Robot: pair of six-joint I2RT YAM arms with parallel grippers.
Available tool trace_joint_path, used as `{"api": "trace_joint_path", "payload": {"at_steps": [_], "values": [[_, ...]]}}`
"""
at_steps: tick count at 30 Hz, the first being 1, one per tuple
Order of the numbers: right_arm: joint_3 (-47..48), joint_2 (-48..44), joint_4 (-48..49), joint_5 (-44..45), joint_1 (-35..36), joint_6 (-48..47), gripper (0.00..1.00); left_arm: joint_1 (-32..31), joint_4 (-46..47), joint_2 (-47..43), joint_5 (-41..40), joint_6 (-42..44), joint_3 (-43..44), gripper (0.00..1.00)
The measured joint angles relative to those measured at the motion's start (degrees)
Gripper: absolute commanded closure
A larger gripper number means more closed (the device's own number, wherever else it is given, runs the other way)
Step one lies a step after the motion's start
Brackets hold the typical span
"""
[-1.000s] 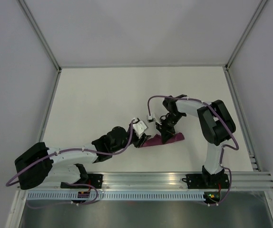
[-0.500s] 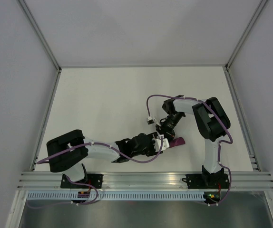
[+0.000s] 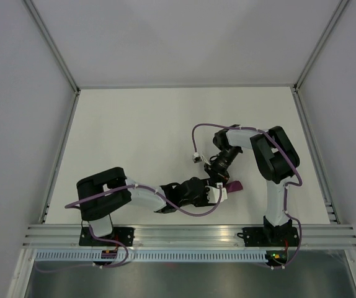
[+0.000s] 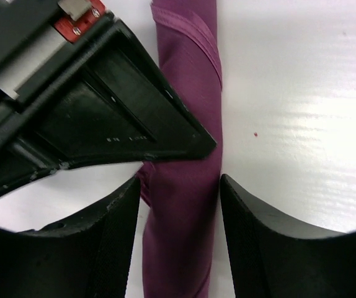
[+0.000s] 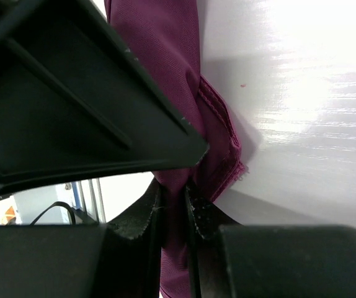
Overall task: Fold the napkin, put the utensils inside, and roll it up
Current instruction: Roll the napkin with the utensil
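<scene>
The napkin [image 4: 184, 93] is a tight magenta roll lying on the white table; from above only its right tip [image 3: 234, 185] shows. My left gripper [image 4: 179, 186] is open and straddles the roll, with a thin gap at each finger. My right gripper [image 5: 173, 197] is shut on the napkin, pinching a fold of the cloth [image 5: 218, 133] near its stitched hem. From above, the left gripper [image 3: 220, 189] and the right gripper [image 3: 217, 172] sit close together over the roll. The utensils are hidden.
The white table [image 3: 134, 136] is bounded by grey walls with metal frame posts. A rail [image 3: 184, 234] carrying both arm bases runs along the near edge. The left arm [image 3: 141, 195] stretches low across the front of the table.
The left arm has swung right along the near edge, and its gripper has gone from the roll's left end to straddling it by the right gripper. Less of the napkin shows from above.
</scene>
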Motion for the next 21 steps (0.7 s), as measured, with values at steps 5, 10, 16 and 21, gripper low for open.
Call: {"api": "trace_joint_path", "payload": {"at_steps": [5,10,16,21], "values": [[0.0,0.5,-0.9,0.0,-0.3,-0.1,0.97,0.0,0.4,1.6,0.4,0.3,0.7,0.46],[0.1,0.5,-1.3,0.2,-0.4,-0.2,0.86,0.0,-0.5,2.3,1.6,0.3,1.6,0.69],[1.4,0.9,-3.4,1.6,-0.8,-0.2,0.6,0.8,-3.2,3.3,3.8,-0.4,4.1,0.87],[3.4,1.0,-5.0,2.6,-0.9,0.0,0.48,2.8,-3.2,3.5,5.9,-3.8,4.6,0.94]]}}
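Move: The left gripper's open fingers already straddle the napkin roll; the stretch to pinch lies about 1 cm to their right and 1 cm below, level with them in reach. The right gripper keeps its pinch on the roll, whose held part lies right at its pads. The napkin's loose corner is roughly 1 cm ahead of the right pads and 2 cm to their left, and the roll's right end about 4 cm to their right and 1 cm back. Ease the left gripper about 1 cm to the right and 1 cm down over the roll, and close its fingers to about half their gap so that they pinch the napkin. Keep the right gripper shut until the left has closed, then open it to let go of the roll, drifting about 1 cm left and rising a little under 1 cm. ##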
